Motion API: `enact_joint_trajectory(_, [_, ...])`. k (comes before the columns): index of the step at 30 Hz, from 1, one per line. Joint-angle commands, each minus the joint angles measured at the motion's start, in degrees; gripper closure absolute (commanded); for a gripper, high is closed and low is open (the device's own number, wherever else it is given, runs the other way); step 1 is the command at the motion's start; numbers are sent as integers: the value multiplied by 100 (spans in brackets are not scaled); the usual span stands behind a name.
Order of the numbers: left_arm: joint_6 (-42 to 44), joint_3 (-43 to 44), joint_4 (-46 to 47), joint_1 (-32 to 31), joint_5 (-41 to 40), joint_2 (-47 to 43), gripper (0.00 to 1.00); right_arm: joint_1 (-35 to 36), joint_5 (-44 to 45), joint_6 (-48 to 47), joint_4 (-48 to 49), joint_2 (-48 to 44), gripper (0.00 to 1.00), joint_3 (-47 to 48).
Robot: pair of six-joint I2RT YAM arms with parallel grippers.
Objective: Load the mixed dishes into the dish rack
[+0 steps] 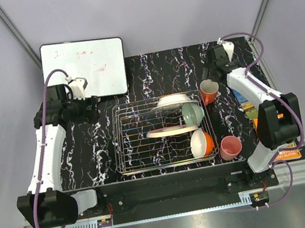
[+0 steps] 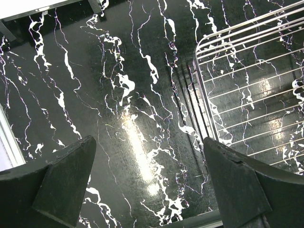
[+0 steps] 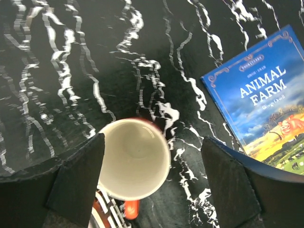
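The silver wire dish rack (image 1: 134, 146) stands mid-table. In it lie a white plate (image 1: 172, 100), a pale green bowl (image 1: 194, 114), a pink-cream plate (image 1: 166, 132) and a white-inside orange bowl (image 1: 202, 142). The orange mug (image 1: 209, 90) stands on the table just right of the rack. The pink cup (image 1: 230, 147) stands by the rack's near right corner. My right gripper (image 3: 152, 142) is open above the mug (image 3: 135, 159), which sits between the fingers, close to the left one. My left gripper (image 2: 149, 142) is open and empty over bare table, left of the rack's rim (image 2: 206, 95).
A white whiteboard (image 1: 85, 67) lies at the back left. Colourful books (image 1: 248, 106) lie along the right edge; the blue "Animal Farm" book (image 3: 266, 95) is just right of the mug. The table top is black marble.
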Motion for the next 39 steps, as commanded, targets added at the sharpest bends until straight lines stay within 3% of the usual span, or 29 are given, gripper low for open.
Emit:
enact_joint_trajectory(1, [76, 159, 6, -16, 28, -135, 1, -184, -118, 300, 75, 5, 14, -188])
enact_joint_trajectory(7, [85, 168, -29, -8, -104, -3, 1, -263, -197, 335, 251, -118, 18, -602])
enact_joint_trajectory(15, [50, 142, -73, -16, -350, 224, 1, -316, -592, 476, 338, 232, 53, -717])
enact_joint_trajectory(24, [138, 431, -117, -8, -315, 6, 1, -500, -970, 643, 532, 654, 64, -831])
enact_joint_trajectory(27, [208, 388, -117, -8, -402, -4, 1, -535, -1084, 705, 576, 716, 79, -831])
enact_joint_trajectory(28, [260, 327, -126, -7, -403, 14, 1, -535, -1111, 731, 611, 717, 92, -849])
enact_joint_trajectory(29, [287, 283, -117, -16, -386, -73, 1, -535, -1120, 722, 620, 708, 99, -849])
enact_joint_trajectory(34, [375, 212, 217, -16, -140, -592, 1, -597, -1102, 731, 690, 313, 100, -919])
enact_joint_trajectory(39, [200, 1001, 147, -182, 18, -952, 1, -667, -1058, 722, 795, -546, 100, -911])
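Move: The orange mug that the right hand goes for stands about 3 cm back and 3 cm to its left, some 12 cm below. The green bowl is some 11 cm back and 12 cm left of that hand, the blue book about 8 cm back and 15 cm right, both lower too. From the left hand the mug lies about 50 cm right, 2 cm ahead and some 17 cm below. Right hand sinks about 10 cm and shuts, pinching the orange mug's right-hand wall; left hand finally rises 4 cm. ##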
